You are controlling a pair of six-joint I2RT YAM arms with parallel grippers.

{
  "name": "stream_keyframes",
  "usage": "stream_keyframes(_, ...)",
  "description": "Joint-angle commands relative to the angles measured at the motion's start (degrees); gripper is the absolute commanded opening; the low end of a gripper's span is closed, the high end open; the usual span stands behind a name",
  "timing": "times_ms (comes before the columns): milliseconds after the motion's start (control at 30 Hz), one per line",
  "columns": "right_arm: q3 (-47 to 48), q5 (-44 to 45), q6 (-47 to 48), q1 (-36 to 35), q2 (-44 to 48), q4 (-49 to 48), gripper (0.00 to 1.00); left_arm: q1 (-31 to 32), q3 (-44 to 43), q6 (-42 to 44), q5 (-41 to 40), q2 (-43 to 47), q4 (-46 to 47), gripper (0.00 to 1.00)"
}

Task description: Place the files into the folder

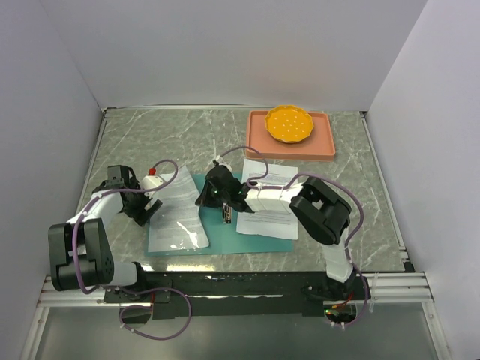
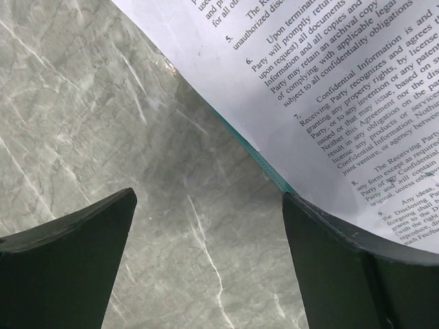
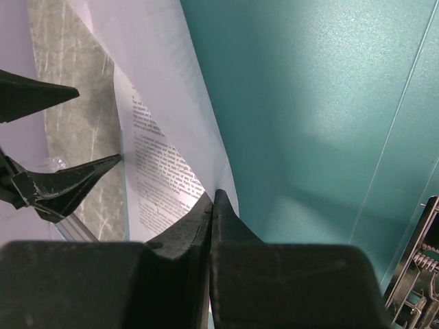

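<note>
The teal folder (image 1: pixel 225 238) lies open and flat near the table's front edge. One sheet of the files (image 1: pixel 174 214) rests on its left half, with its right edge curled up. More sheets (image 1: pixel 268 206) lie on the right half. My right gripper (image 1: pixel 223 204) is over the middle of the folder (image 3: pixel 309 103), its jaws shut, and the tips (image 3: pixel 213 195) pinch the raised edge of the left sheet (image 3: pixel 154 151). My left gripper (image 1: pixel 144 204) is open over bare table (image 2: pixel 209 233) at the folder's left edge (image 2: pixel 264 163). Its right finger (image 2: pixel 357 267) is at the left edge of that sheet (image 2: pixel 329 89).
A salmon-pink tray (image 1: pixel 326 146) holding a yellow-orange dish (image 1: pixel 289 123) stands at the back right. A small red cable fitting sits on the left arm. The folder's dark clip (image 3: pixel 418 267) is near my right gripper. White walls close in the marble table (image 1: pixel 150 135).
</note>
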State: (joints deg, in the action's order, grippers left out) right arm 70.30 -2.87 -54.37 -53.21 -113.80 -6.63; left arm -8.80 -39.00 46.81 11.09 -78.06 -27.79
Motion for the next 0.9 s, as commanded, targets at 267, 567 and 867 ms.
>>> stream_keyframes(267,-3.2,-0.3,-0.3,-0.5,2.6,-0.4,0.0,0.6,1.7,-1.7,0.9,-2.3,-5.7,0.96)
stream_keyframes(567,-3.8,-0.7,0.1,-0.8,3.0,0.0,0.0,0.5,1.1,-2.7,0.8,-2.3,-5.1,0.96)
stream_keyframes(867,-3.8,-0.6,3.3,-1.1,4.5,4.9,0.38,-0.9,-4.0,-4.4,1.4,-3.1,-7.4,0.96)
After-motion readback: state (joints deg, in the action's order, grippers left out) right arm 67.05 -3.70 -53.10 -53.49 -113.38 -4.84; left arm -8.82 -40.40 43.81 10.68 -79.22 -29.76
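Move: The right hand already pinches the raised right edge of the left file. The folder's left half, where the file goes, is centred about 8 cm to this hand's left, 4 cm back and 5 cm below. The metal clip lies some 9 cm to its right and 4 cm back, and the other file is about 22 cm right and 1 cm ahead. From the left hand, that left half is centred roughly 9 cm to the right, level fore and aft, 1 cm lower. Keeping its pinch on the left file's right edge, the right hand lowers it about 2 cm towards the folder while easing back and to the right by some 1.5 cm each; it nearly pauses midway, then parts its fingers by about a quarter. The open left hand stays low, one finger still at the folder's left edge. ##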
